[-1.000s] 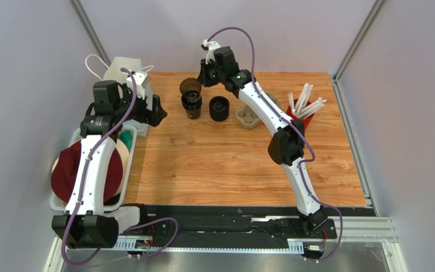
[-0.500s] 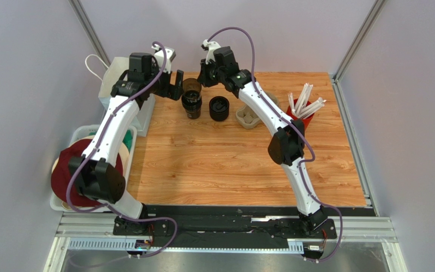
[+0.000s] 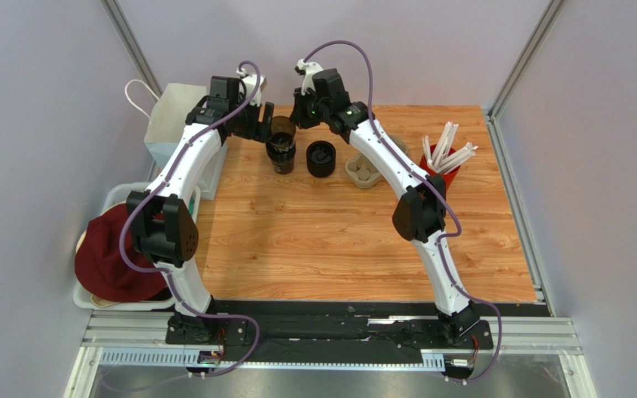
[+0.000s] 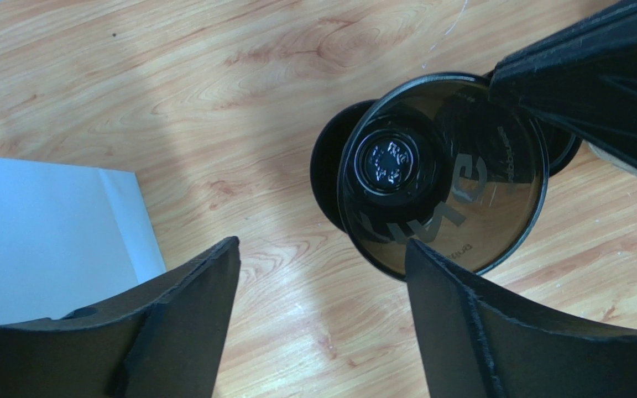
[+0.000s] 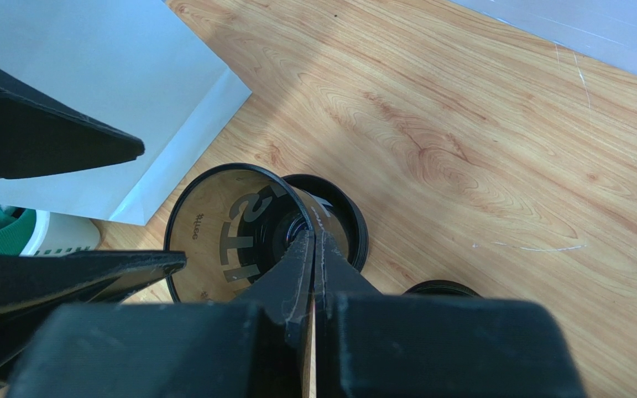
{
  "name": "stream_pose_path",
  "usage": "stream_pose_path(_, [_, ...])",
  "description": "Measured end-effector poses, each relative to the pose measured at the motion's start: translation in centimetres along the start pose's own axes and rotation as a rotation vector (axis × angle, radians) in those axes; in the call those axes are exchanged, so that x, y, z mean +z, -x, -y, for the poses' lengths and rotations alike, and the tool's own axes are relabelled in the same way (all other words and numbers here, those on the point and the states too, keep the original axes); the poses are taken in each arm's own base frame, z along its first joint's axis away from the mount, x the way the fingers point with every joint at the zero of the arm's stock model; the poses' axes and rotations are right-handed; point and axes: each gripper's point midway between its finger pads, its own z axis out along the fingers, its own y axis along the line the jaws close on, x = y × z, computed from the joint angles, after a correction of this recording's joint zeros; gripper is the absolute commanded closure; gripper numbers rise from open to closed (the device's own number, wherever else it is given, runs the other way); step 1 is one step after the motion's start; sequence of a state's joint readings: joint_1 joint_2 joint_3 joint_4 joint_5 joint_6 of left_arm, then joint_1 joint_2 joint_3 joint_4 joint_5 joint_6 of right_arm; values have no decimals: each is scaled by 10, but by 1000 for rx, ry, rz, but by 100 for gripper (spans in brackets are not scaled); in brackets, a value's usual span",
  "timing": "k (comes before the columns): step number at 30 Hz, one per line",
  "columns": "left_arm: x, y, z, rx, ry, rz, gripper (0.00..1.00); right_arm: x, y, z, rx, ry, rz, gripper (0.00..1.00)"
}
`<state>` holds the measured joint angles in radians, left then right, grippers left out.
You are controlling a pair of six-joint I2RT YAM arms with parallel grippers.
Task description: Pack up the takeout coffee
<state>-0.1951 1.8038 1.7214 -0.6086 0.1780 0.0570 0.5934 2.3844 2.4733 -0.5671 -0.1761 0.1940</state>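
Note:
The takeout coffee cup [image 3: 279, 127], black outside and brown inside, is open-topped and tilted above a black cup base [image 3: 280, 157] at the back of the table. My right gripper [image 3: 303, 114] is shut on its far rim, and in the right wrist view its tips [image 5: 313, 240] pinch the cup [image 5: 214, 240] wall. My left gripper [image 3: 261, 121] is open just left of the cup. In the left wrist view the cup [image 4: 455, 191] lies ahead and to the right of the gap [image 4: 322, 257], with the right fingertip [image 4: 430, 265] at its near rim.
A white paper bag [image 3: 172, 116] stands at the back left. A second low black round piece with a lid [image 3: 322, 157] sits right of the cup, then a cardboard cup carrier [image 3: 363, 172] and a red holder of white straws [image 3: 445, 157]. A bin with a maroon cap [image 3: 114, 257] is at the left edge.
My left arm swung from over the bin and bag across to the cup, and its jaws narrowed a little. The right gripper and the cup stayed where they were.

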Motion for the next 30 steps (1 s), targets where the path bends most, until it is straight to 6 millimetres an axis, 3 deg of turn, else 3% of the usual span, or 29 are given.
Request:
stream_pose_path(7, [4, 9, 3, -10, -17, 21, 36, 0, -1, 0, 1, -1, -4, 100])
stream_pose_path(16, [14, 7, 5, -27, -34, 15, 38, 0, -1, 0, 1, -1, -5, 100])
stream_pose_path(25, [21, 2, 8, -40, -49, -1, 65, 0, -1, 0, 0, -1, -5, 100])
stream_pose_path(30, [21, 3, 12, -43, -62, 3, 73, 0, -1, 0, 0, -1, -5, 100])
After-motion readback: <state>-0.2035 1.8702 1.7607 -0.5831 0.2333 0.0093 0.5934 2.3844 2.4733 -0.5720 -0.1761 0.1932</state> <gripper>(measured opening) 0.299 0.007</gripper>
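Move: The clear cup, its rim still pinched by the right hand, has its middle about 5 cm to the left hand's right, level fore-and-aft and 5 cm lower; from the right hand it is some 3 cm left, 2 cm back and 4 cm below. From the left hand, the cup stack lies 5 cm right, 2 cm ahead, 12 cm down; the lid stack 16 cm right, 1 cm ahead, 14 cm down; the paper bag 20 cm left, 2 cm back, 10 cm down. The left hand eases about 2 cm right and forward, narrowing its fingers astride the cup's left rim; right keeps pinching. ##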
